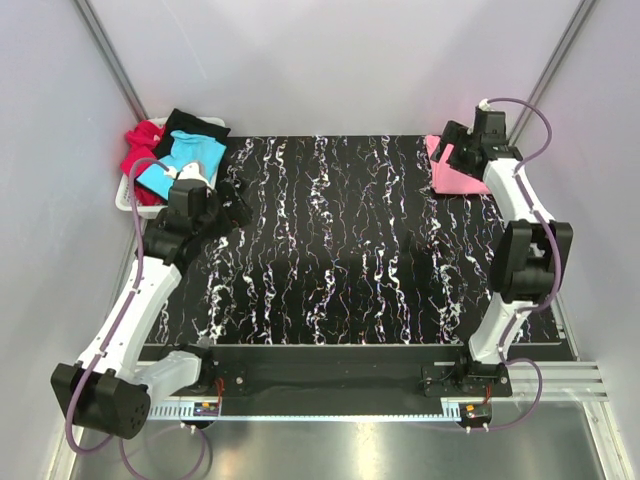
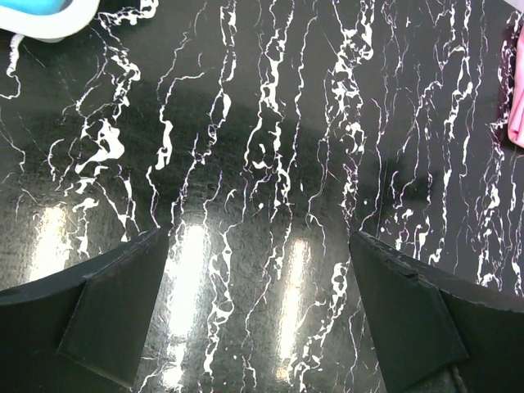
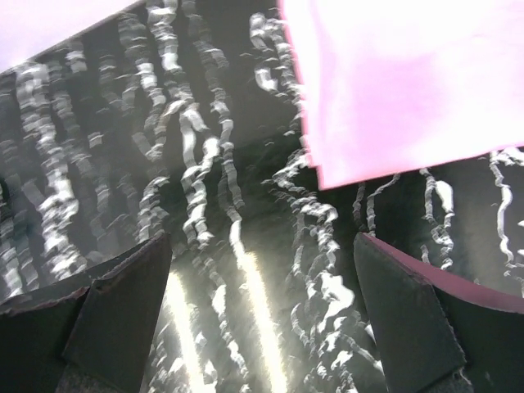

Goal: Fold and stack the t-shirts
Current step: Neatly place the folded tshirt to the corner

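A folded pink t-shirt [image 1: 455, 172] lies flat at the table's far right corner; it also shows in the right wrist view [image 3: 393, 82] and as a sliver in the left wrist view [image 2: 517, 106]. The turquoise t-shirt [image 1: 185, 160], the red one [image 1: 140, 150] and the black one [image 1: 195, 125] lie heaped in the white basket [image 1: 124, 198] at the far left. My left gripper [image 1: 236, 203] is open and empty over bare table just right of the basket; it shows in its wrist view [image 2: 260, 307]. My right gripper [image 1: 448, 143] is open and empty beside the pink shirt's near-left corner, as its wrist view [image 3: 262, 307] shows.
The table top [image 1: 340, 250] is black with white marbling. A corner of the basket [image 2: 49, 24] shows in the left wrist view. White walls close in the back and both sides. A metal rail [image 1: 380, 405] runs along the near edge by the arm bases.
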`<state>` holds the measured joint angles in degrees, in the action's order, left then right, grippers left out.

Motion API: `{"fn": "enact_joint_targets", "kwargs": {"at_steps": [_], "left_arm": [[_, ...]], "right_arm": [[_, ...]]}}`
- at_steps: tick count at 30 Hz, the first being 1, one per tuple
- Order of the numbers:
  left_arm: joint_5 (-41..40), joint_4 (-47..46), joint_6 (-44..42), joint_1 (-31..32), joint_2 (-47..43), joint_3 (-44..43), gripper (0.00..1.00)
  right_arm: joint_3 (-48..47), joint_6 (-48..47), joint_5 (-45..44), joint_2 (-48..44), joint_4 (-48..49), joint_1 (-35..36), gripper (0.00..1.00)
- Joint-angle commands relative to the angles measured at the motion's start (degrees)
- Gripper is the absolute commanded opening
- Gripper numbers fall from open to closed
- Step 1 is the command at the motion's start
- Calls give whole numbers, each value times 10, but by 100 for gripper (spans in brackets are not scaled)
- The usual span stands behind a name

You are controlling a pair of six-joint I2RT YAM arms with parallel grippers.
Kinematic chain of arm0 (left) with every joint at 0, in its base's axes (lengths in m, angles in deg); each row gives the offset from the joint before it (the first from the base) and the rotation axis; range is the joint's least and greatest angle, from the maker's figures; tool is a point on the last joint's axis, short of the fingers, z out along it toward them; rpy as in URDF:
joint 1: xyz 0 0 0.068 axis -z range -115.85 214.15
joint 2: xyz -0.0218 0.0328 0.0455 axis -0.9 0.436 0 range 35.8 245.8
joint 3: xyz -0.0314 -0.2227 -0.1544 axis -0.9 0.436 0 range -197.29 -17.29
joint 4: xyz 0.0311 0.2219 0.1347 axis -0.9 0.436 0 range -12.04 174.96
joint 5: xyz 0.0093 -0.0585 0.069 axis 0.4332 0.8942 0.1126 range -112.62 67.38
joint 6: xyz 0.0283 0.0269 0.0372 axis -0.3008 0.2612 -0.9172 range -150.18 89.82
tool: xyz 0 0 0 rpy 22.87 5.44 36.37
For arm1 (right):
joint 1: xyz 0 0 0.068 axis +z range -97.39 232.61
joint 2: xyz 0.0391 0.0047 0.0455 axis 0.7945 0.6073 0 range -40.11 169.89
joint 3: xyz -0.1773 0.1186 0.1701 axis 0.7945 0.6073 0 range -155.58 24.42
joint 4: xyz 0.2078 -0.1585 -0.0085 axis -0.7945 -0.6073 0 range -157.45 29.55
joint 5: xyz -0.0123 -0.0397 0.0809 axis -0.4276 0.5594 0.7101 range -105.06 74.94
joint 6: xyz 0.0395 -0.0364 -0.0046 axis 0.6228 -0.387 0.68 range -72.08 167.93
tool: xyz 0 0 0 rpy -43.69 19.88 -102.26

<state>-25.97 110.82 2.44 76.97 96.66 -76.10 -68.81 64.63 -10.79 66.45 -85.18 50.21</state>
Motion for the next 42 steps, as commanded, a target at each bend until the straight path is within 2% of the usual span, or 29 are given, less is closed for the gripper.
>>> {"fn": "enact_joint_targets", "kwargs": {"at_steps": [1, 4, 7, 9, 11, 12, 15, 18, 19, 20, 24, 27, 28, 30, 33, 34, 36, 38, 39, 40, 42], "left_arm": [[-22, -30, 0, -3, -2, -7, 99], [-28, -33, -2, -3, 15, 3, 99], [-23, -33, -7, -3, 37, 6, 99], [-22, -33, 0, -3, 48, 11, 99], [-21, -39, 19, -3, 51, 19, 99], [-13, -45, 21, -3, 52, 28, 99], [-15, -50, 17, -3, 59, 31, 99], [-10, -58, 37, -3, 75, 30, 99], [8, -78, 54, -3, 80, 33, 99], [21, -92, 61, -3, 91, 36, 99], [35, -131, 74, 0, 123, 40, 99], [2, -107, 63, -1, 152, 13, 99], [-2, -99, 58, -1, 155, 7, 99], [-5, -97, 53, -1, 169, -5, 99], [11, -91, 44, -1, 170, -12, 99], [14, -90, 39, -1, 163, -10, 99], [12, -91, 32, -1, 143, 3, 99], [5, -93, 28, -1, 133, 13, 99], [-2, -92, 26, -1, 129, 17, 99], [-5, -93, 26, -1, 124, 19, 99], [-5, -95, 31, -1, 124, 22, 99]], "right_arm": [[-62, -4, -76, 63, 14, -6, 100], [-117, -9, -60, 120, 14, -19, 100], [-136, -11, -13, 127, -9, -36, 100], [-90, 10, -12, 93, -15, -38, 100], [-27, 31, -19, 19, 13, -39, 100], [43, 29, -16, -4, 36, -38, 100], [107, 18, -5, -57, 59, -39, 100], [125, 29, 102, -70, 63, -35, 100], [125, 32, 184, -62, 70, -29, 100], [114, 42, 201, -56, 67, 1, 100], [93, 87, 181, -42, 60, 89, 100], [101, 166, 149, -47, 50, 124, 100], [110, 171, 165, -47, 70, 128, 100], [122, 162, 135, -44, 72, 140, 100], [108, 101, 108, -49, 45, 135, 100], [104, 55, 74, -52, 32, 129, 99], [93, 30, 20, -52, 28, 111, 100], [54, 29, 39, -34, 21, 49, 100], [33, 37, 76, -2, 10, 28, 100], [-13, 51, 89, 17, 3, -21, 100], [-66, 50, 100, 76, -23, -46, 100]]}}
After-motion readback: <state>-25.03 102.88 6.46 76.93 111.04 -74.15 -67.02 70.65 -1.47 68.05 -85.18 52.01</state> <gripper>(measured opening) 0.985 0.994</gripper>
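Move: Ahead and to the right of the right hand, about 8 cm out, 10 cm to the side and some 15 cm below, lies the middle of the folded pink t-shirt. The table's far right corner is roughly 17 cm ahead of that hand and 20 cm to its right. From the left hand the same t-shirt lies some 28 cm ahead, 59 cm to the right and 19 cm below. Swinging empty and wide open above the table, the right hand dips forward, down and right beside the folded t-shirt, draws back, sweeps about 22 cm left, turning counter-clockwise as its left side rises, then returns some 13 cm right. The open left hand sinks about 9 cm over bare table, edging forward and tipping down, then rises slightly. ##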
